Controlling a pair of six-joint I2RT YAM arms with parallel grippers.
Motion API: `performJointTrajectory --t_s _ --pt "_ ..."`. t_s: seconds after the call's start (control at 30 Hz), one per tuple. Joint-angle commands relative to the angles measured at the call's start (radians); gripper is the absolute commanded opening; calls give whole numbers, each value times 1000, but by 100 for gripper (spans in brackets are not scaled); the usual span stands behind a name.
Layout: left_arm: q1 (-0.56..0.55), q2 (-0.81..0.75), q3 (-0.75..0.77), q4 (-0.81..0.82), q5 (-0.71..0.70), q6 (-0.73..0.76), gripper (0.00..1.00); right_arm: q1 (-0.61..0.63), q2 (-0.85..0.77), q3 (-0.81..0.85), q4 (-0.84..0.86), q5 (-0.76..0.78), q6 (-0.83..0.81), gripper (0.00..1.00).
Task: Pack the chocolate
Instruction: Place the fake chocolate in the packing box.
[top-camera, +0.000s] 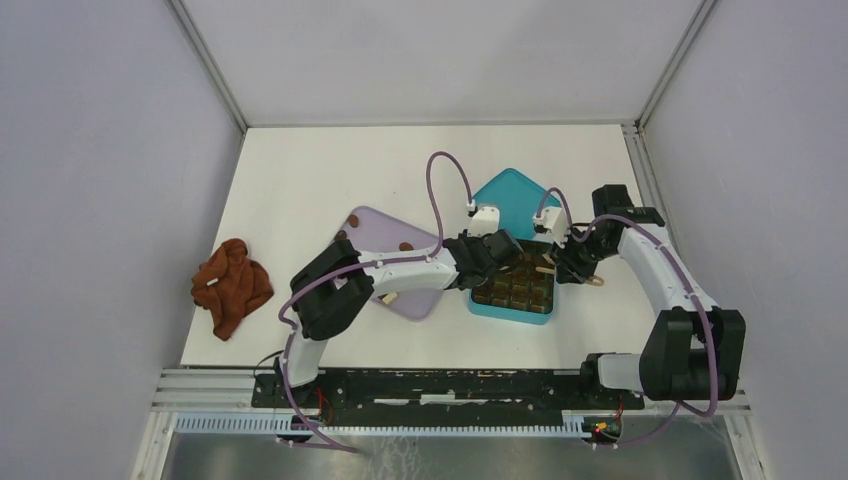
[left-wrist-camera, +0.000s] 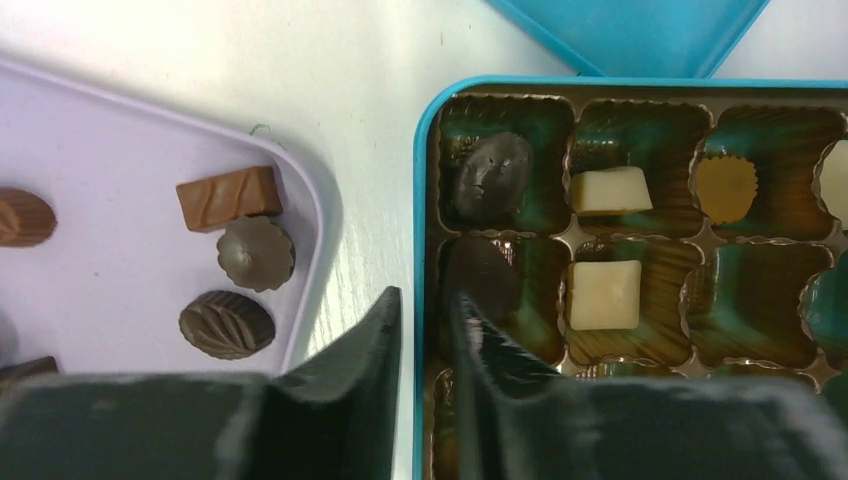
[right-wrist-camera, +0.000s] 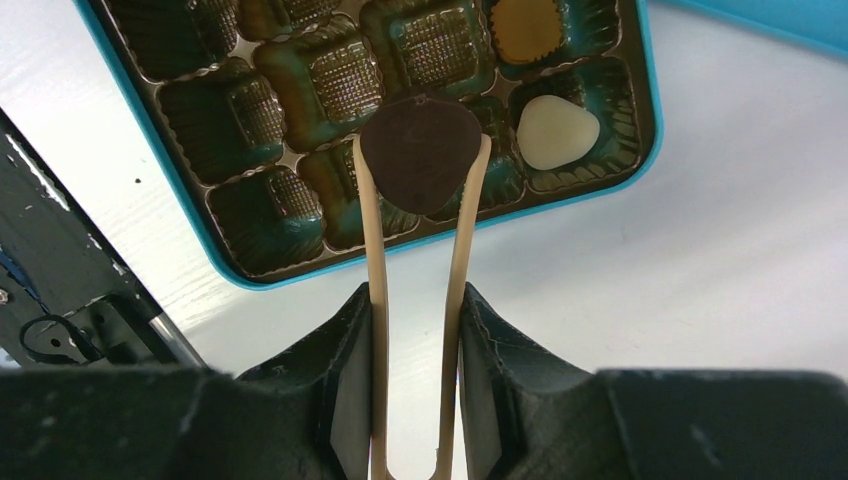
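Observation:
The teal box lies open in the middle of the table, with several chocolates in its cells: two dark ones, three white ones and a caramel cup. More chocolate pieces lie on the lilac tray. My left gripper straddles the box's left wall, its jaws a little apart. My right gripper is shut on wooden tongs. The tongs pinch a dark round chocolate above the box's back-right cells.
The box's teal lid lies just behind it. A rust-brown cloth sits at the table's left edge. Grey walls stand on three sides. A metal rail with the arm bases runs along the near edge.

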Motion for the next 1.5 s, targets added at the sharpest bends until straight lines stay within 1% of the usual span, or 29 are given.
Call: performJointTrajectory --t_s 0.0,0.07,0.13,0.27,0.4,0.57,0.7,0.77,0.9,1.07,1.47 --pt "4 -6 28 -10 15 -55 37 60 24 11 40 33 42 16" --pt "4 -24 26 -26 9 -63 46 84 25 11 54 48 59 16" --pt "4 -53 18 -39 -1 -70 52 101 37 14 60 66 75 16" --pt "4 -128 -21 -55 -26 -87 55 115 75 28 64 100 100 16" --pt "4 -211 -70 -65 -46 -100 56 131 96 44 70 128 116 17" --pt "5 -315 -128 -123 -103 -134 56 162 123 59 75 140 135 19" --pt "4 -402 -185 -151 -145 -170 57 177 144 68 80 162 147 23" --pt "4 -440 -206 -169 -163 -189 57 181 150 68 80 167 147 27" --pt "4 -503 -239 -181 -182 -208 57 190 154 81 84 179 159 31" --pt "4 -541 -250 -193 -190 -215 57 197 156 93 84 194 178 34" --pt "4 -574 -274 -201 -202 -228 57 229 158 134 54 225 195 33"
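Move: The left fingers straddle the box's left wall at about mid-length. The tray's middle lies some 20 cm to their left, and a ridged dark oval in its near-side right part about 6 cm left, roughly level. For the right hand, holding the tongs and the dark chocolate, the empty second-row cells at the box's right side lie about 9 cm left, 3 cm ahead and 8 cm below. The white round chocolate stands about 4 cm beyond them, the teal lid about 15 cm left and 16 cm ahead of the hand. Left about 3 cm in all, the right hand first sinks some 2 cm towards the second-row cells, then eases forward about 2 cm and lifts slightly, tilting some 10 degrees, its grip on the tongs and their pinch on the dark chocolate kept. The left fingers open wider, come free of the box's left wall, and rise about 11 cm while swinging as far left towards the tray, drawing back slightly. ##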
